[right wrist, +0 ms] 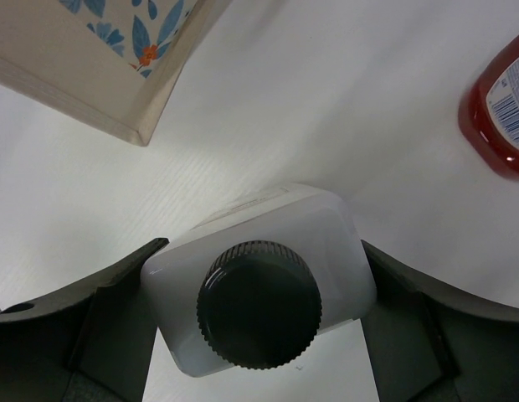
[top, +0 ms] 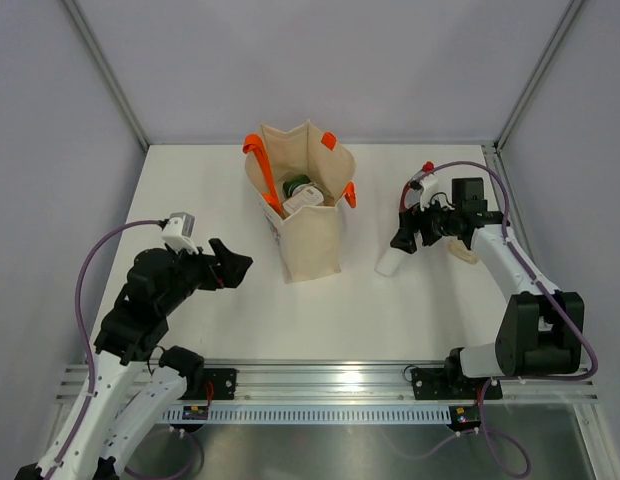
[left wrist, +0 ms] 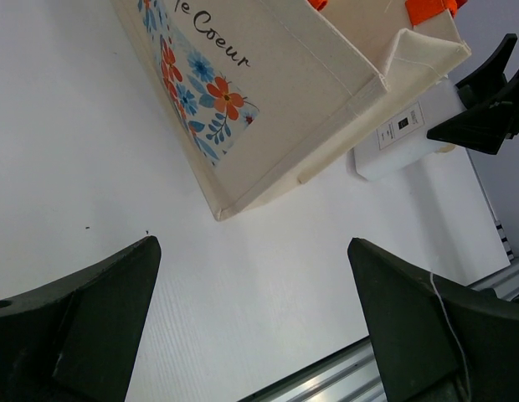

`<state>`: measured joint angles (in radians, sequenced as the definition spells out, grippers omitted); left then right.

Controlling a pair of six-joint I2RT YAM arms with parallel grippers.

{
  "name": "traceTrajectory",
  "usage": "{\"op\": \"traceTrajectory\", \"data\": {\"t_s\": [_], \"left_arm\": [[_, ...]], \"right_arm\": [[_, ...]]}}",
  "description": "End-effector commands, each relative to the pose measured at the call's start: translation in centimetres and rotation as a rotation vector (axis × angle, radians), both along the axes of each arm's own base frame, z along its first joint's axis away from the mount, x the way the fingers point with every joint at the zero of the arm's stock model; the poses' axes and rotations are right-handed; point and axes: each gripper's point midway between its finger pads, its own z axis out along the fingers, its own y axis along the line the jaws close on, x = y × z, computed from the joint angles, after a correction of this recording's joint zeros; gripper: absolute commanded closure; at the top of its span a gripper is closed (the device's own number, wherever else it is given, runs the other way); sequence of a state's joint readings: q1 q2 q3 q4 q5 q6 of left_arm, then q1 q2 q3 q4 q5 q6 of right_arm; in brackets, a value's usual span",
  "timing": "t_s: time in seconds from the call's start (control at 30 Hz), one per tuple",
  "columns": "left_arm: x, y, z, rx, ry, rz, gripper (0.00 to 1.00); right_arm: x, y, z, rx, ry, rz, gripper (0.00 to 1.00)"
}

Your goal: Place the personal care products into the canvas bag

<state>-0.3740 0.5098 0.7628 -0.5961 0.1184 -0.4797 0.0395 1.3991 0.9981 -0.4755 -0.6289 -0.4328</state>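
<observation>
The canvas bag [top: 308, 215] stands upright mid-table with orange handles, its floral print facing the left wrist view [left wrist: 285, 100]. Inside it lie a dark green bottle [top: 298, 186] and a white labelled item [top: 303, 199]. To the bag's right, my right gripper [top: 408, 235] is shut on a white bottle with a dark cap [right wrist: 259, 285], a finger pressed against each side; its lower end [top: 389, 263] rests near the table. A red bottle [right wrist: 502, 109] lies at the right. A pale beige item [top: 464, 250] sits under the right arm. My left gripper [left wrist: 255, 285] is open and holds nothing, left of the bag.
The bag's lower corner [right wrist: 138, 126] is to the left of the held bottle. An aluminium rail [top: 330, 380] runs along the near table edge. Grey walls close in the back and sides.
</observation>
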Motion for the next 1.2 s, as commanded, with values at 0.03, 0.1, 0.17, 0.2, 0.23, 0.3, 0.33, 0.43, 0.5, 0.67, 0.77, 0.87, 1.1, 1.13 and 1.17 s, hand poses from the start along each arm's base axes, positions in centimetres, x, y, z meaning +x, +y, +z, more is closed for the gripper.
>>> {"op": "traceTrajectory", "data": {"t_s": [0.03, 0.1, 0.17, 0.2, 0.23, 0.3, 0.33, 0.43, 0.5, 0.67, 0.77, 0.87, 1.1, 1.13, 1.17], "left_arm": [[-0.1, -1.0, 1.1, -0.045, -0.041, -0.046, 0.01], [-0.2, -1.0, 1.2, -0.048, -0.043, -0.052, 0.01], [-0.2, -1.0, 1.3, -0.047, -0.051, -0.056, 0.01], [-0.3, -1.0, 1.2, -0.046, -0.052, -0.057, 0.01], [-0.3, -1.0, 1.2, -0.045, -0.05, -0.055, 0.01], [-0.3, -1.0, 1.3, -0.045, -0.054, -0.056, 0.01], [-0.3, -1.0, 1.2, -0.046, -0.053, -0.055, 0.01], [-0.4, -1.2, 1.1, -0.056, -0.048, -0.063, 0.01], [-0.5, -1.3, 1.0, -0.064, -0.05, -0.069, 0.01], [-0.6, -1.8, 0.5, -0.096, -0.03, -0.083, 0.01], [-0.7, -2.1, 0.4, -0.106, -0.023, -0.097, 0.01], [-0.9, -2.1, 0.3, -0.11, -0.024, -0.097, 0.01], [-0.8, -2.2, -0.8, -0.109, 0.006, -0.095, 0.01], [-0.7, -2.2, -1.1, -0.109, 0.011, -0.094, 0.01], [-0.7, -2.1, -1.1, -0.11, 0.012, -0.089, 0.01]], "right_arm": [[0.3, 1.1, 3.5, 0.101, -0.066, -0.026, 1.0], [0.5, 0.9, 4.0, 0.094, -0.088, -0.029, 1.0], [0.4, 0.7, 4.0, 0.07, -0.092, -0.017, 1.0], [0.7, 0.6, 4.6, 0.059, -0.107, -0.012, 1.0], [0.7, 0.5, 4.5, 0.039, -0.115, 0.004, 1.0], [0.6, 0.2, 4.4, 0.0, -0.114, 0.008, 1.0], [0.6, 0.0, 4.3, -0.023, -0.124, 0.019, 1.0], [0.5, -0.6, 5.1, -0.056, -0.162, -0.001, 1.0], [0.4, -0.6, 6.3, -0.04, -0.184, -0.018, 1.0], [1.0, -0.7, 8.8, 0.068, -0.175, -0.187, 1.0], [1.4, -1.3, 9.6, 0.126, -0.139, -0.288, 1.0], [1.6, -1.4, 10.8, 0.198, -0.104, -0.355, 1.0], [1.6, 0.0, 17.8, 0.381, -0.091, -0.407, 1.0], [1.6, 0.4, 18.4, 0.404, -0.081, -0.392, 1.0], [1.8, 0.6, 20.3, 0.433, -0.108, -0.384, 1.0]]}}
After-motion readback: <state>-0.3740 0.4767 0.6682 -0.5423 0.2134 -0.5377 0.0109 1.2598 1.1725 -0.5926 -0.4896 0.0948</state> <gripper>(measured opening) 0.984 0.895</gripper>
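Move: The right hand already grips the white bottle near its cap. The canvas bag it is bound for stands about 22 cm to its left and 5 cm ahead, its middle roughly level with the hand. The red bottle is about 11 cm ahead and 3 cm right, some 6 cm lower; the tan bottle lies 13 cm right, 2 cm ahead and 12 cm down. From the idle left hand, the bag is 18 cm ahead, 12 cm right, 11 cm lower. Keeping its pinch, the right hand lifts the white bottle about 9 cm, twisting some 25 degrees clockwise. ##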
